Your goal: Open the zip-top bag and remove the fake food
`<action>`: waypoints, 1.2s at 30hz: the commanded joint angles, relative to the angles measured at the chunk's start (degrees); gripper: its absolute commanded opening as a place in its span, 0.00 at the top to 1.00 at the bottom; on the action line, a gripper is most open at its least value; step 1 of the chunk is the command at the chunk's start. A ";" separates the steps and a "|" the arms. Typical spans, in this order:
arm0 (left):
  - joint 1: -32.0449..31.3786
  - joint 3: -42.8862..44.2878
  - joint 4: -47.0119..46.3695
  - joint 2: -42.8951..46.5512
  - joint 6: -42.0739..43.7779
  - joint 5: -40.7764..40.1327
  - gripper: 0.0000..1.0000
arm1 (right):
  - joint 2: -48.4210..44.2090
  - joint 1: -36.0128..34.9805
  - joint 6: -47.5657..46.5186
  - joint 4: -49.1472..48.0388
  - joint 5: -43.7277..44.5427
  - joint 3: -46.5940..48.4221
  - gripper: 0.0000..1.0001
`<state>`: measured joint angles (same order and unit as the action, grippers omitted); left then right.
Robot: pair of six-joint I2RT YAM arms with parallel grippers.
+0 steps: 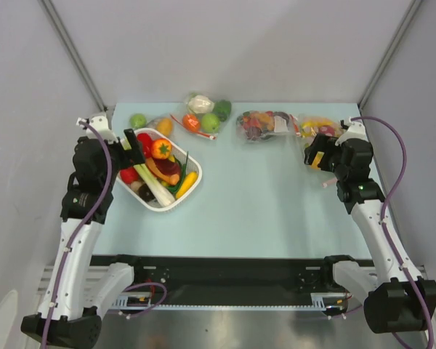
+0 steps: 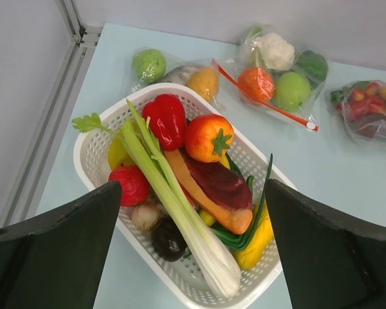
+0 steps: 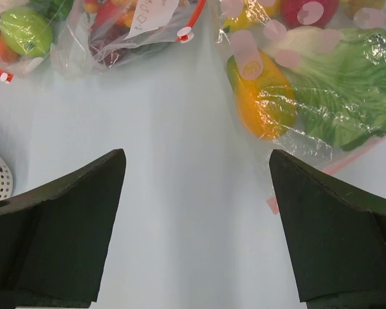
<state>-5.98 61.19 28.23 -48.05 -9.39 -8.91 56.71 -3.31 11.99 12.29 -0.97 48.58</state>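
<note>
The zip-top bag (image 3: 321, 77) lies at the far right of the table, clear and crinkly, with a thin pinkish-red zip strip (image 3: 347, 161) along its near edge. Inside it I see a leafy green lettuce (image 3: 341, 90), an orange-yellow fruit (image 3: 264, 96) and a red piece (image 3: 309, 9). In the top view the bag (image 1: 314, 129) is partly hidden by my right gripper (image 1: 318, 155). In its wrist view the right gripper (image 3: 196, 225) is open and empty over bare table, just left of and nearer than the bag. My left gripper (image 1: 134, 150) is open and empty above the white basket (image 2: 93, 161).
The basket (image 1: 176, 201) holds red peppers, a tomato, a celery stalk and other toys. A bag with dark purple items and a white label (image 1: 265, 125), a bag with cauliflower and green fruit (image 1: 206, 113), and a bag with a green apple (image 1: 151, 122) line the far edge.
</note>
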 commanded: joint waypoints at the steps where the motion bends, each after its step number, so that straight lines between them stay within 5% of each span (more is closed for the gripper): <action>1: 0.26 2.27 -0.01 -0.11 0.42 -1.20 0.00 | 0.07 -0.20 0.05 -1.40 0.00 2.66 0.00; 11: -1.13 1.56 -1.25 -2.39 1.65 2.93 0.03 | -0.20 0.58 -1.53 -0.08 0.97 2.66 0.00; 15: -12.01 2.62 -1.59 -6.78 1.92 -4.26 0.02 | 2.87 2.16 -1.44 2.03 7.55 3.36 0.00; 24: -30.56 0.42 -13.19 -17.59 -9.41 1.00 0.00 | 14.39 2.87 -1.97 3.17 13.37 6.44 0.01; 36: -36.03 -0.54 -14.52 -21.91 -11.27 2.75 0.00 | 20.01 -6.00 -0.21 12.84 26.01 7.06 0.03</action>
<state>-41.69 61.06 16.43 -69.78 -19.53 -7.27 75.46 -7.60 10.94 23.05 19.16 54.46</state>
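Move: Below the right hand, about 22 cm down, the pink zip end of the rightmost food bag lies some 6 cm right and 1 cm back; the bag's papaya sits about 6 cm ahead and 3 cm right, the tomato bag 18 cm ahead and 16 cm left. For the left hand, that zip end is roughly 65 cm right, 1 cm ahead, 31 cm below; the basket's middle is 6 cm right, 5 cm ahead. Sinking about 9 cm towards the rightmost bag's zip end, the right hand first swings right, then eases a little back left, tipping its open fingers some 20 degrees further down. The left hand sweeps about 24 cm right from over the basket towards that bag, dropping 8 cm and turning clockwise, fingers still wide. ##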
